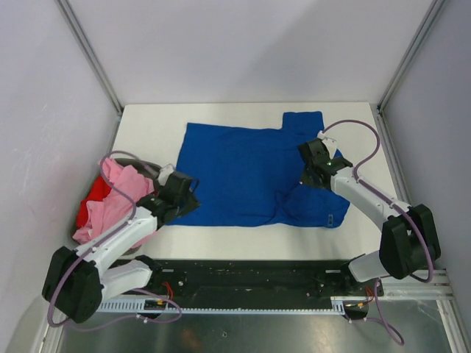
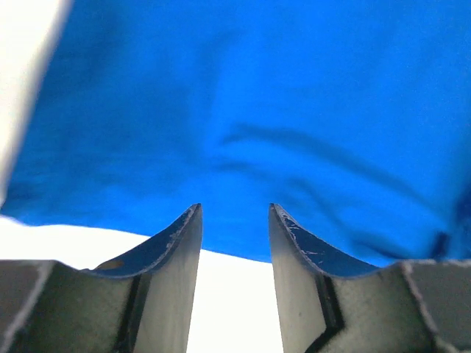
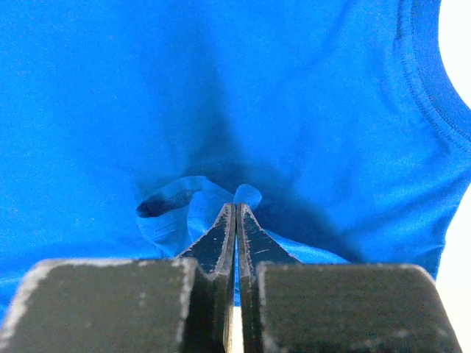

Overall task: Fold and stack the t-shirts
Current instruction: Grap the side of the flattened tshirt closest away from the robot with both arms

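The royal blue t-shirt (image 1: 243, 169) lies spread out on the white table (image 1: 147, 125); a small light mark shows near its near-right corner. My left gripper (image 1: 185, 197) is at its near-left edge. In the left wrist view that gripper (image 2: 234, 212) stands open, with nothing between its fingers (image 2: 182, 243) and the shirt's hem (image 2: 235, 246) just past the tips. My right gripper (image 1: 313, 165) is over the shirt's right side, near the sleeve. It (image 3: 237, 207) is shut on a raised pinch of the blue t-shirt (image 3: 184, 213). A light pink t-shirt (image 1: 121, 187) and a red one (image 1: 88, 213) lie crumpled at the left.
The pink and red shirts sit in a dark round container (image 1: 151, 168) at the table's left edge. Walls with metal posts (image 1: 92, 59) close in the left, back and right. A black rail (image 1: 250, 276) with the arm bases runs along the near edge.
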Controlling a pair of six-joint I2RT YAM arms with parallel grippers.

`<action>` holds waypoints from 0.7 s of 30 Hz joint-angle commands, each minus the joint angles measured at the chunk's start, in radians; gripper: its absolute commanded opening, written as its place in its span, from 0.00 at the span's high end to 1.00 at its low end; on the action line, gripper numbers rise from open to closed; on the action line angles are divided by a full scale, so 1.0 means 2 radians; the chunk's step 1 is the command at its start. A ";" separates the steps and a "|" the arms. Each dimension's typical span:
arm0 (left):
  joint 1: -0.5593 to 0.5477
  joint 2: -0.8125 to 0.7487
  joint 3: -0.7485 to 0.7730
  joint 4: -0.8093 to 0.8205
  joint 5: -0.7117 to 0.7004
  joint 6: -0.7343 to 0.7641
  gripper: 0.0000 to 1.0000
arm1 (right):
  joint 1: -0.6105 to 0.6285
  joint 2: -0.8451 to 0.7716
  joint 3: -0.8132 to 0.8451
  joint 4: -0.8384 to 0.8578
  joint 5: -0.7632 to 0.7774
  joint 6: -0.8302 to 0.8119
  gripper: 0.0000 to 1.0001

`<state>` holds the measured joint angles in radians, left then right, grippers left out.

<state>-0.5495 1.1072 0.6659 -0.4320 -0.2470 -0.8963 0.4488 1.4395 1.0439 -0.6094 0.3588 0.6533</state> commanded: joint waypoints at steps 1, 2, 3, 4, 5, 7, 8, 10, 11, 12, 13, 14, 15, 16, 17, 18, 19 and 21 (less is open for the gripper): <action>0.049 -0.030 -0.036 -0.070 -0.074 -0.064 0.54 | 0.002 -0.023 0.017 0.003 0.004 -0.010 1.00; 0.059 -0.031 -0.039 -0.075 -0.077 -0.068 0.55 | 0.001 -0.023 0.017 0.004 0.002 -0.012 1.00; 0.067 -0.030 -0.040 -0.079 -0.081 -0.072 0.55 | 0.001 -0.024 0.017 0.005 0.000 -0.014 1.00; 0.076 -0.028 -0.042 -0.082 -0.086 -0.077 0.55 | 0.001 -0.025 0.017 0.006 -0.002 -0.015 1.00; 0.083 -0.026 -0.043 -0.084 -0.089 -0.081 0.55 | 0.000 -0.025 0.016 0.007 -0.004 -0.017 1.00; 0.101 -0.020 -0.048 -0.086 -0.092 -0.091 0.55 | -0.001 -0.026 0.016 0.008 -0.006 -0.019 1.00; 0.109 -0.014 -0.050 -0.086 -0.092 -0.095 0.55 | -0.001 -0.027 0.016 0.008 -0.008 -0.020 1.00; 0.125 -0.004 -0.054 -0.087 -0.092 -0.101 0.57 | -0.002 -0.029 0.015 0.009 -0.011 -0.021 1.00; 0.130 0.000 -0.055 -0.087 -0.092 -0.103 0.57 | -0.003 -0.030 0.014 0.010 -0.012 -0.021 1.00; 0.135 0.002 -0.056 -0.088 -0.093 -0.105 0.57 | -0.003 -0.031 0.013 0.010 -0.013 -0.022 1.00; 0.138 0.002 -0.058 -0.089 -0.095 -0.108 0.57 | -0.003 -0.032 0.012 0.011 -0.015 -0.022 1.00; 0.141 0.001 -0.060 -0.090 -0.097 -0.110 0.57 | -0.003 -0.033 0.013 0.011 -0.015 -0.022 1.00; 0.143 -0.001 -0.061 -0.092 -0.100 -0.113 0.57 | -0.003 -0.034 0.013 0.011 -0.016 -0.023 1.00; 0.144 -0.003 -0.063 -0.094 -0.103 -0.115 0.57 | -0.004 -0.035 0.012 0.010 -0.016 -0.023 1.00; 0.146 -0.005 -0.064 -0.095 -0.105 -0.118 0.57 | -0.004 -0.036 0.012 0.010 -0.016 -0.023 1.00; 0.148 -0.005 -0.066 -0.096 -0.107 -0.121 0.58 | -0.005 -0.037 0.012 0.010 -0.017 -0.023 1.00; 0.150 -0.005 -0.068 -0.097 -0.108 -0.124 0.58 | -0.005 -0.038 0.011 0.010 -0.018 -0.023 1.00; 0.153 0.001 -0.069 -0.098 -0.110 -0.128 0.57 | -0.006 -0.039 0.010 0.011 -0.019 -0.023 1.00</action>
<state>-0.2630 1.1114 0.5385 -0.6151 -0.4076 -1.0996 0.4431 1.3979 1.0439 -0.6079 0.3229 0.6231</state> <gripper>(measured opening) 0.428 0.009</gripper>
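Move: The blue t-shirt's near-left hem corner lies flat about 13 cm to the left hand's left, 3 cm back and 8 cm below its half-open fingers. Beyond the corner, the grey basket is centred some 30 cm to that hand's left and 2 cm ahead, the pink t-shirt heaped in it about level fore-and-aft. From the shut right hand, the corner is roughly 47 cm left, 12 cm back and 10 cm lower. The left hand sweeps 12 cm left and sinks towards the hem corner, turning 30 degrees counter-clockwise, fingers half open. ##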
